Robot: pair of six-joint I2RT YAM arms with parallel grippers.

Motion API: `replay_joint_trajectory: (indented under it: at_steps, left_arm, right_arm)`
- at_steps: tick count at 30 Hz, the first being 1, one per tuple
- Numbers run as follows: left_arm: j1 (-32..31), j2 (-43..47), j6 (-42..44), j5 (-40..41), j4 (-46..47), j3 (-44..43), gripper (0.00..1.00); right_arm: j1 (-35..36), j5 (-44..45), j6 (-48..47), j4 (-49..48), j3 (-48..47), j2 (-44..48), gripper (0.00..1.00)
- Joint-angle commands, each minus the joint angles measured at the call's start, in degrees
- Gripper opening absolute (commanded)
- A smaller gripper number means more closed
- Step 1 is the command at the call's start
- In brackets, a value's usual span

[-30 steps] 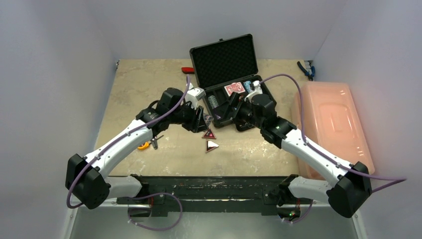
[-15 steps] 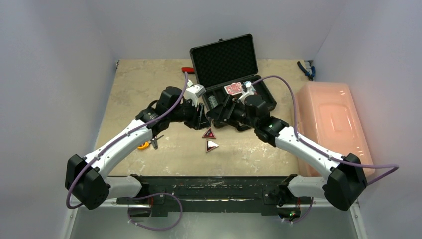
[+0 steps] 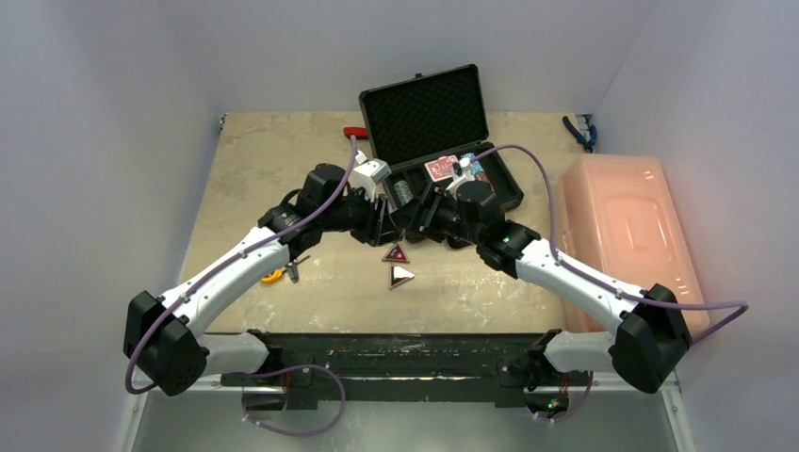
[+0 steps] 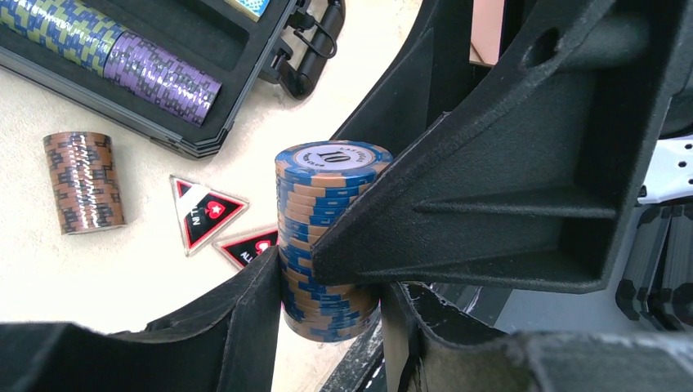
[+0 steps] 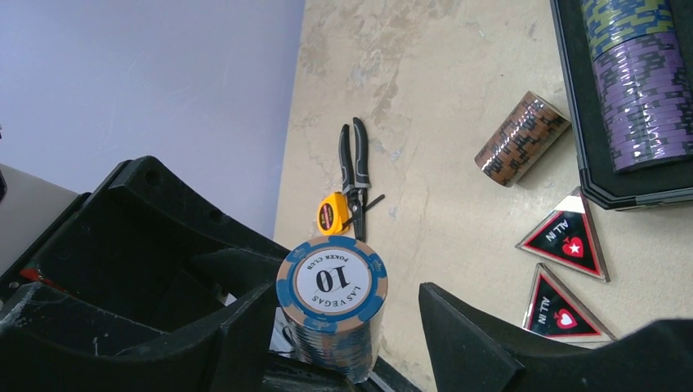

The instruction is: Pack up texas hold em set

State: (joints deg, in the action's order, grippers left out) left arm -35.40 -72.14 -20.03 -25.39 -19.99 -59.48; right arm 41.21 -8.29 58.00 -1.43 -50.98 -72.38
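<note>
A stack of blue-and-tan "10" chips (image 4: 327, 237) is held up off the table, with my left gripper (image 4: 327, 302) shut on its lower part. My right gripper (image 5: 347, 290) stands open around the same stack (image 5: 331, 306): one finger touches it, the other is a gap away. The two grippers meet in front of the open black briefcase (image 3: 429, 113), left (image 3: 382, 224) and right (image 3: 415, 221). Purple and green chips (image 4: 159, 73) and red (image 3: 440, 168) and blue (image 3: 474, 168) decks lie in the case. A brown chip stack (image 5: 520, 139) and two triangular markers (image 5: 565, 237) (image 5: 560, 309) lie on the table.
A large pink bin (image 3: 627, 235) stands along the right edge. A yellow tape measure (image 5: 333, 214) and black pliers (image 5: 355, 171) lie on the left side of the table. Blue-handled pliers (image 3: 577, 132) are at the back right, and a red tool (image 3: 355, 133) is left of the case.
My right arm has moved slightly left toward the left gripper, and its jaws have narrowed around the blue chip stack. The left gripper has kept its hold and place.
</note>
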Motion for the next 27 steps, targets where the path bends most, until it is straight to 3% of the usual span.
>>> replay_joint_trajectory:
  at_steps: [1, 9, 16, 20, 22, 25, 26, 27]
  left_arm:
    - [-0.5, 0.6, -1.4, -2.1, 8.9, -1.9, 0.0]
    - [-1.1, 0.1, -2.4, -2.6, 10.9, -1.2, 0.0]
    - [-1.1, -0.2, -2.8, -2.3, 11.4, -1.3, 0.0]
    - [-1.1, -0.5, -3.0, -1.6, 10.8, -1.7, 0.02]
    - [-1.1, -0.4, -3.0, -1.3, 10.6, -1.6, 0.14]
    - [-1.1, 0.0, -2.8, -0.5, 9.9, -1.6, 0.39]
    - [-1.1, 0.1, -2.7, 0.1, 9.4, -1.6, 0.5]
    - [-1.2, 0.3, -2.5, 0.8, 8.8, -1.7, 0.68]
  right_arm:
    - [1.2, 0.9, 0.9, -2.1, -0.9, -0.3, 0.67]
    - [1.6, 1.3, 1.6, -3.1, 0.0, -0.3, 0.6]
    - [1.7, 0.9, 1.5, -3.3, 0.3, 0.0, 0.35]
    - [1.7, 0.3, 0.9, -3.2, 0.3, 0.2, 0.15]
    - [1.7, 0.2, 0.7, -3.2, 0.4, 0.2, 0.07]
    - [1.6, 0.1, 0.1, -3.1, 0.2, 0.2, 0.0]
    - [1.6, 0.1, -0.3, -2.9, -0.1, 0.2, 0.0]
    - [1.6, 0.2, -0.7, -2.7, -0.5, 0.1, 0.0]
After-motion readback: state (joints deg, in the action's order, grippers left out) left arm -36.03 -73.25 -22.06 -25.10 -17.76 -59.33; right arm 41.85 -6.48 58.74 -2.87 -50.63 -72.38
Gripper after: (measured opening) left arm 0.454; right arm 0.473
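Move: The left hand holds the blue-and-orange chip stack upright, its middle about 1 cm above the hand point. From the right hand, whose open fingers already straddle it, the stack sits about 1 cm left and level. Some 16 cm below the left hand, the brown chip roll lies 23 cm ahead and 5 cm left, the nearer all-in triangle about 9 cm straight ahead, and the open case's tray 34 cm ahead and 15 cm right. Easing rightward by about 1 cm, the left hand brings the chip stack to the middle of the right hand's finger gap. The right hand stays nearly in place while its fingers close until they stop on the stack above the left fingers, and it keeps that pinch with raised gripper effort. Right at the end the left fingers just begin to open, coming free of the stack. ##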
